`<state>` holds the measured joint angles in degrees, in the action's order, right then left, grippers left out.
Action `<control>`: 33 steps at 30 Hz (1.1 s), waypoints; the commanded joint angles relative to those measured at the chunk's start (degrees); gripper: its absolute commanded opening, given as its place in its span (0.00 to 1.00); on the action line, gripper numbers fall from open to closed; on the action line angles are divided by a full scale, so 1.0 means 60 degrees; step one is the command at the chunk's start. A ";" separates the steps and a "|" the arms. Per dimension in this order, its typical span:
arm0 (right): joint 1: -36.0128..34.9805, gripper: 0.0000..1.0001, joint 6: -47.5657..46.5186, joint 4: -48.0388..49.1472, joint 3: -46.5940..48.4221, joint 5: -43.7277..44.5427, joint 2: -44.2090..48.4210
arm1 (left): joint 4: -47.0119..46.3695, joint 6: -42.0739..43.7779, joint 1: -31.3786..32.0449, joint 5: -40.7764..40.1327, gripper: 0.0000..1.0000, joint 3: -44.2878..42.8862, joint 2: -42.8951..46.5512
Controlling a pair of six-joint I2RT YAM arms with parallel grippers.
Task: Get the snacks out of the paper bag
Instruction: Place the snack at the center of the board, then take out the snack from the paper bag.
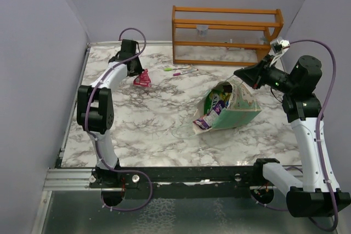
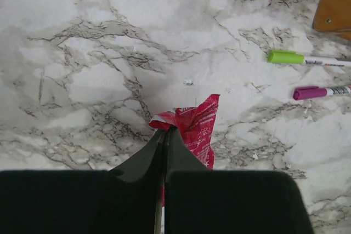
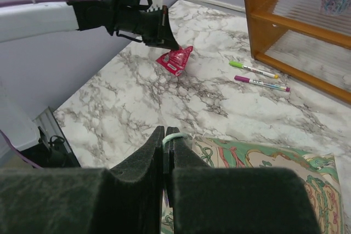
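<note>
The paper bag [image 1: 237, 109] lies on its side at the table's right, mouth facing left. Several snacks [image 1: 214, 108] show in the mouth, and a purple packet [image 1: 202, 123] pokes out at the bottom. My right gripper [image 1: 239, 73] is shut on the bag's pale handle [image 3: 176, 136], holding the upper side [image 3: 263, 160] up. My left gripper [image 1: 137, 73] is at the far left, shut on the top of a pink-red packet [image 1: 143, 79] [image 2: 198, 127] that hangs down to the marble. The packet also shows in the right wrist view [image 3: 175, 60].
A green pen [image 2: 285, 57] and a pink pen [image 2: 307, 92] lie right of the red packet, in front of the orange wooden rack [image 1: 226, 35] at the back. Grey walls close in the left, back and right. A loose string loop [image 1: 181, 131] lies left of the bag.
</note>
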<state>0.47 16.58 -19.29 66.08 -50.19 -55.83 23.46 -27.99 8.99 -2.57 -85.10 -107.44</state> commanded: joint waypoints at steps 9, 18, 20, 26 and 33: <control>-0.0005 0.03 -0.0128 0.0405 0.0126 0.0336 0.0047 | -0.0124 0.0559 -0.0145 0.0542 0.00 -0.0930 -0.1731; -0.0005 0.03 0.0021 0.0510 0.0120 0.0197 -0.0009 | -0.0023 0.0847 -0.0328 0.0668 0.24 -0.0886 -0.1670; -0.0005 0.03 0.0013 0.0480 0.0108 0.0178 -0.0011 | -0.0301 0.0915 -0.0327 0.0401 0.38 -0.0485 -0.0793; -0.0003 0.03 -0.0039 0.0506 -0.0015 0.0175 0.0013 | -0.1505 0.0952 0.0108 0.0197 0.63 0.1185 0.2455; -0.0003 0.03 -0.0028 0.0599 -0.0154 0.0178 0.0108 | -0.2395 0.0539 0.2283 0.0416 0.79 0.2882 0.4522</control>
<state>0.47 16.23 -19.27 66.02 -49.71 -55.99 13.23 -22.81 16.23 -2.09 -75.96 -85.38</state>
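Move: The red snack packet is pinched in the left fingers, and its spot on the marble board lies some 9 cm below that hand, about 2 cm back and 1 cm to its right. From the hand, the green marker is about 8 cm ahead and 20 cm right, the purple marker 5 cm ahead and 25 cm right, and the paper bag some 18 cm back and 42 cm right, 2 cm lower. From the right hand, the spot is about 22 cm ahead, 35 cm left and 33 cm below. The red snack, still held by its far edge, is lowered about 7 cm almost straight down to the board by the left hand, with barely a centimetre of forward travel. There the fingers open wide and let go, and the hand backs off up and away from the packet, climbing some 20 cm while drawing back and swinging right, the fingers tipping up about 30 degrees. ##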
